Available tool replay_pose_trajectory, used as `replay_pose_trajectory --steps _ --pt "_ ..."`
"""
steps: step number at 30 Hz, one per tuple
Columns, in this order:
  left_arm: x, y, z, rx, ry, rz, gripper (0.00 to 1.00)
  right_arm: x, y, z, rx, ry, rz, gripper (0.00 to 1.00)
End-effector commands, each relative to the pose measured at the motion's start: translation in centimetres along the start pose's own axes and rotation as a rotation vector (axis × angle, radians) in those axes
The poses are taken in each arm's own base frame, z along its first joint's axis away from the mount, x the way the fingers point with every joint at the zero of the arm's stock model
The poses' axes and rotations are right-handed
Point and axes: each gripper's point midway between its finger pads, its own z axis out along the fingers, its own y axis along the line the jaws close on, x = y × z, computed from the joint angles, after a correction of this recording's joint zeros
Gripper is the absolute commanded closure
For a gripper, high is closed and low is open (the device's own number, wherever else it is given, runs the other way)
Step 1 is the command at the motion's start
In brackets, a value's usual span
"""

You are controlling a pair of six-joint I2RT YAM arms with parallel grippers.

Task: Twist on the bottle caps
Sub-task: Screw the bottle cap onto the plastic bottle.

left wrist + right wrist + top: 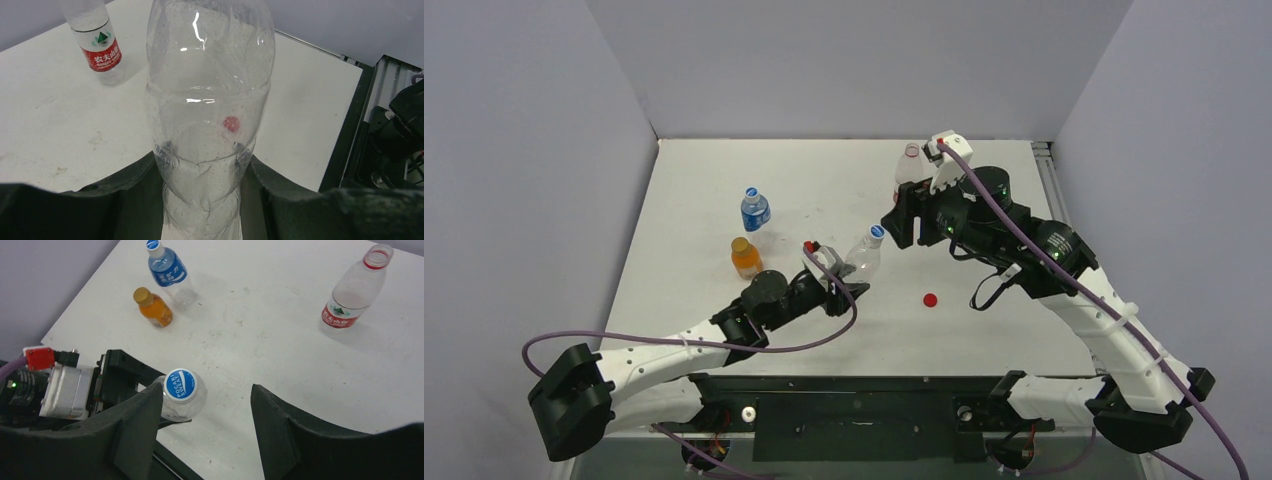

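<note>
My left gripper (842, 285) (202, 167) is shut on the lower body of a clear bottle (862, 258) (210, 95), which tilts up and to the right. A blue-and-white cap (877, 232) (180, 384) sits on that bottle's neck. My right gripper (902, 228) (206, 405) hangs open just beyond the cap, which lies close against its left finger (135, 425); nothing is between the jaws. A loose red cap (930, 299) (231, 123) lies on the table, seen through the bottle in the left wrist view.
A blue-labelled bottle (755, 210) (170, 272) wearing a blue-and-white cap and a small orange bottle (745, 257) (155, 310) with a gold cap stand at left. A red-labelled clear bottle (911, 165) (100, 50) (352, 295) stands uncapped at the back.
</note>
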Motion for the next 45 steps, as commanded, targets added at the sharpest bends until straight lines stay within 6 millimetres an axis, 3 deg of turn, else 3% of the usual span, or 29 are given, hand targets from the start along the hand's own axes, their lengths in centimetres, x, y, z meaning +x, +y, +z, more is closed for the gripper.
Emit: replay_pose_trajectory --steps 1,8,19,27,45 --pt "-2.0 -1.3 -0.3 0.058 -0.049 -0.07 1.0 -0.4 1.9 -0.8 -0.146 -0.051 -0.076 0.39" --pt "-2.1 -1.8 -0.1 0.087 -0.033 -0.078 1.0 1.8 2.3 -0.3 -0.193 -0.006 -0.095 0.4" --pt "-2.3 -2.2 0.5 0.115 -0.028 -0.082 1.0 2.5 2.8 1.1 -0.214 0.038 -0.101 0.41" --pt "-2.2 -2.2 0.6 0.118 -0.026 -0.087 1.0 2.6 3.1 1.8 -0.222 0.054 -0.101 0.52" --pt "-2.3 -2.3 0.7 0.127 -0.033 -0.091 1.0 2.9 3.0 2.3 -0.212 0.075 -0.094 0.61"
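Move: The blue-and-white cap already sits on the clear bottle in my left hand. It lies about 5 cm left of my open right hand, some 3 cm below and 1 cm back; from my left hand it is roughly 12 cm above, 5 cm ahead and 5 cm right. From my right hand, the loose red cap is around 12 cm ahead, 9 cm right and 34 cm below. The red-label bottle stands about 33 cm ahead, 5 cm right, 24 cm below. I bring my right hand down some 4.5 cm and left about 3 cm onto the cap, first easing back, then slightly forward, while it turns about 15 degrees counter-clockwise. Once low, its fingers draw in from wide around the cap's sides. My left hand keeps its grip on the bottle, draws back and a little down 1–2 cm with a slight tilt, then holds still. ##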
